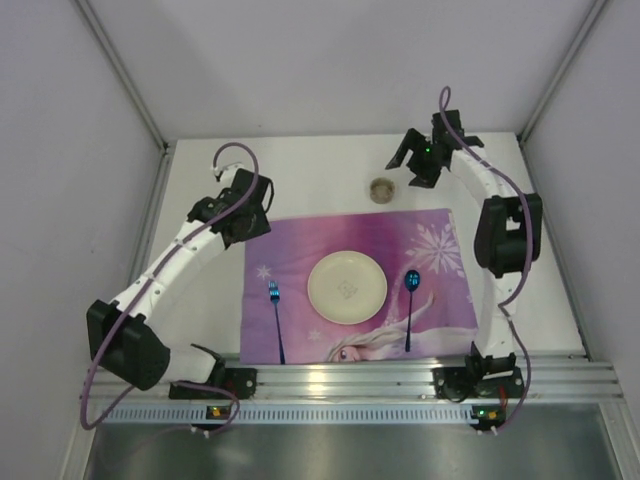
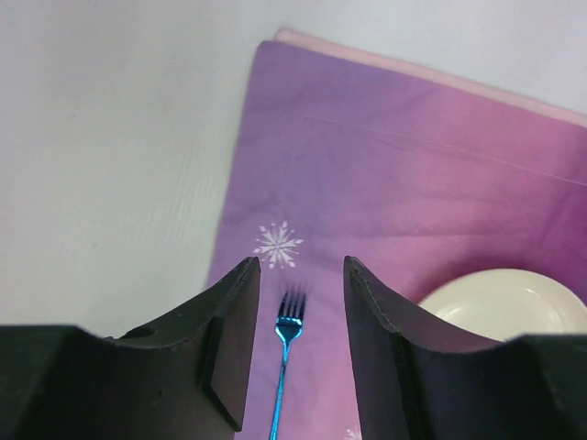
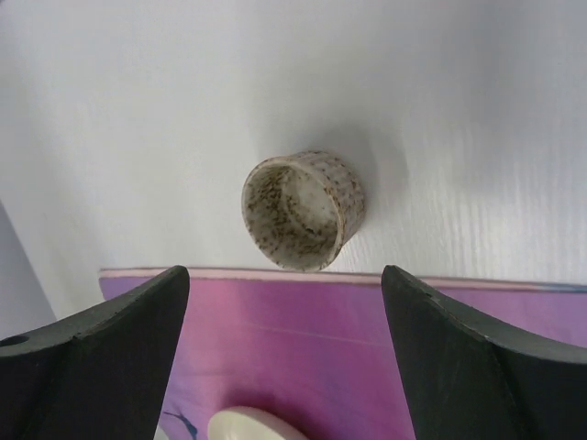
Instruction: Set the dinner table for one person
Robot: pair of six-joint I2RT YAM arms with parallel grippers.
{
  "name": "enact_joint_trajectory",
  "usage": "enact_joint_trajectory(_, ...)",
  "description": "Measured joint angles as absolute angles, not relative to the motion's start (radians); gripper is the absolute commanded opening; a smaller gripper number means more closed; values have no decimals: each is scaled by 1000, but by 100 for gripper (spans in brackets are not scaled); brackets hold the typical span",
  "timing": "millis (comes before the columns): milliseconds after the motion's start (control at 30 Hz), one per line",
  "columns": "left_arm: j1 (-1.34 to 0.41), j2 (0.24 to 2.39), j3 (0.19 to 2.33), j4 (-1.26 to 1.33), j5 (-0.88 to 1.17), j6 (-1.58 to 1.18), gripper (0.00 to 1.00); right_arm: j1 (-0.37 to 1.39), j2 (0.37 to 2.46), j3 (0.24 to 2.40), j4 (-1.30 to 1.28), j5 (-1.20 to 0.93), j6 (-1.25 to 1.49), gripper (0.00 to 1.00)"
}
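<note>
The dinner table [image 1: 300, 165] is a plain white top. A purple snowflake placemat [image 1: 300, 240] lies on it with a cream plate [image 1: 347, 287] in its middle. On the mat, a blue fork [image 1: 275, 310] lies left of the plate and a blue spoon [image 1: 411, 300] lies right of it. A speckled cup [image 1: 381, 189] stands on the bare table just beyond the mat's far edge. My left gripper [image 1: 252, 218] hovers over the mat's far left corner, open and empty [image 2: 300, 266], with the fork [image 2: 286, 348] below it. My right gripper [image 1: 413, 168] is open and empty [image 3: 284, 272], held above and behind the cup [image 3: 303, 209].
Grey walls enclose the table on the left, back and right. A metal rail [image 1: 400, 380] carrying both arm bases runs along the near edge. In the wrist views, the plate's rim [image 2: 509, 298] [image 3: 248, 423] sits on the mat [image 2: 413, 165] [image 3: 367, 339].
</note>
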State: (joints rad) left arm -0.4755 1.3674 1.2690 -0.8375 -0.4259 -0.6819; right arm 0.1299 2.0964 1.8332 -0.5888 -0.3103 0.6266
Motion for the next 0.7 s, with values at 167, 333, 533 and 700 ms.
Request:
enact_joint_trajectory(167,-406,1357,1233,-850,-411,-677,47,191,2224,1868,-598,-281,639,79)
enact_joint_trajectory(333,-369,1367,1234,-850,-400,-669,46,223,2294,1884,-611,-266,655,63)
enact_joint_trajectory(533,-347,1420,1236,-849,-379,-647,45,226,2323,1932,-613,-239,667,50)
enact_joint_trajectory(700,-332,1452,1244,-849,-356,-627,44,224,2356,1953,-614,-213,673,35)
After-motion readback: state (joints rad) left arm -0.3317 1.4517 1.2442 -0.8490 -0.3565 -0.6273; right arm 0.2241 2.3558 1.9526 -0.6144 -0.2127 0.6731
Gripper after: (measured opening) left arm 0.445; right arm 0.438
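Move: The open right hand is going for the speckled cup, which stands about 6 cm to its left, roughly 1 cm ahead and some 12 cm lower. Counted from the right hand, the plate lies about 22 cm back and 14 cm to the left, and the spoon some 28 cm back and level sideways, both about 14 cm down. From the left hand the cup is roughly 21 cm ahead, 29 cm to the right and 16 cm below. The right hand sinks about 10 cm, most of it early on, while shifting some 4 cm left to the cup and tipping its fingers about 10 degrees further down; the fingers close from nearly wide to under half open around the cup's right-hand wall, one reaching in over the rim and the other coming against the outside. Meanwhile the empty left hand eases about 4 cm left and then 4 cm down above the left part of the placemat, touching nothing. ##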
